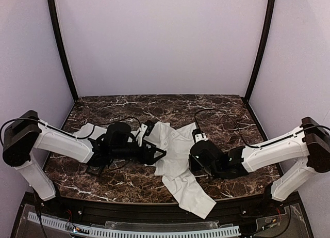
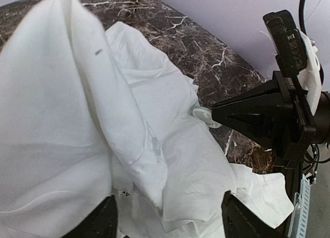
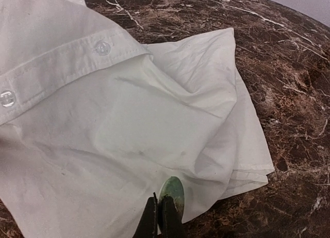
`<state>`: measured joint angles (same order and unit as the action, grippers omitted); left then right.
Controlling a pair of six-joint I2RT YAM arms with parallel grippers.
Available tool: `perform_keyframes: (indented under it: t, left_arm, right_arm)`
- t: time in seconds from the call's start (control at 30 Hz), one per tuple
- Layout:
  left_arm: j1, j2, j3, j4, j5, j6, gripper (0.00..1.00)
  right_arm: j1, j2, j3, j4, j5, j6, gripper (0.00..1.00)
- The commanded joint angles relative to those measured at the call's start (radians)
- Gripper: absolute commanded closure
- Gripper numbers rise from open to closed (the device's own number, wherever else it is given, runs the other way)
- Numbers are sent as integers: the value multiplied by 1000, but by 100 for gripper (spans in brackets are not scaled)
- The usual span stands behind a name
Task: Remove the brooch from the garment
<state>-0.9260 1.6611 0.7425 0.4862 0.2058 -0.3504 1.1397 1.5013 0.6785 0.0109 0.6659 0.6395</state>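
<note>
A crumpled white shirt, the garment (image 1: 174,155), lies mid-table between the two arms. In the right wrist view a small round greenish, pale-rimmed brooch (image 3: 173,191) stands on edge against the cloth, and my right gripper (image 3: 159,213) is shut on its lower part. From the left wrist view the same brooch (image 2: 201,114) shows as a pale disc at the tip of the right gripper (image 2: 215,112). My left gripper (image 2: 170,222) is open, its two dark fingers (image 2: 103,221) wide apart over bunched fabric and gripping nothing.
The shirt's button placket (image 3: 102,47) runs along the upper left of the right wrist view. One sleeve (image 1: 198,201) reaches the table's front edge. A small black tray (image 1: 96,170) lies under the left arm, with a cable (image 1: 216,114) behind the right arm.
</note>
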Motion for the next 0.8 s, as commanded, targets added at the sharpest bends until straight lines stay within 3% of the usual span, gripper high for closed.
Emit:
perform_keyframes:
  t: [0.0,0.13,0.33,0.77]
  left_arm:
    - [-5,-139,-30,-50,-79,81,16]
    - [-9,-232,-35,-114,-116,156,7]
    - [-26,-257,5,-154,-82,257,5]
    - [-72,39,185,-87,90,279,9]
  right_arm:
    - [-27,-107,-50,142,-71,-113,100]
    - [-68,-173,-75,200,-167,-180,100]
    - [-99,-217,-94,208,-209,-221,100]
    - [-157,-250,-177,299,-366,-277,100]
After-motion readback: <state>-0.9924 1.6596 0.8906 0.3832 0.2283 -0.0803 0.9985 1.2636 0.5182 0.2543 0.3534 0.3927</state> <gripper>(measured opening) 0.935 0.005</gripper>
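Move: The brooch is already pinched in the right fingertips, its disc showing about 1 cm beyond them, with the garment bunched around it. From the left hand it lies about 9 cm to the right, level front to back, and some 3 cm lower. The buttoned strip is about 4 cm ahead and 1 cm right of the left hand, 4 cm below; the loose sleeve's middle is roughly 14 cm back and 10 cm right of that hand, near table height. Up goes the right hand, shut on the brooch, about 6 cm before easing back down 1 cm, turning some 15 degrees counter-clockwise as it draws the cloth up. The left hand, empty and opening wider, first climbs about 8 cm while tipping its fingers up, then swings over to the right and down towards the cloth beside the brooch, turning clockwise. ##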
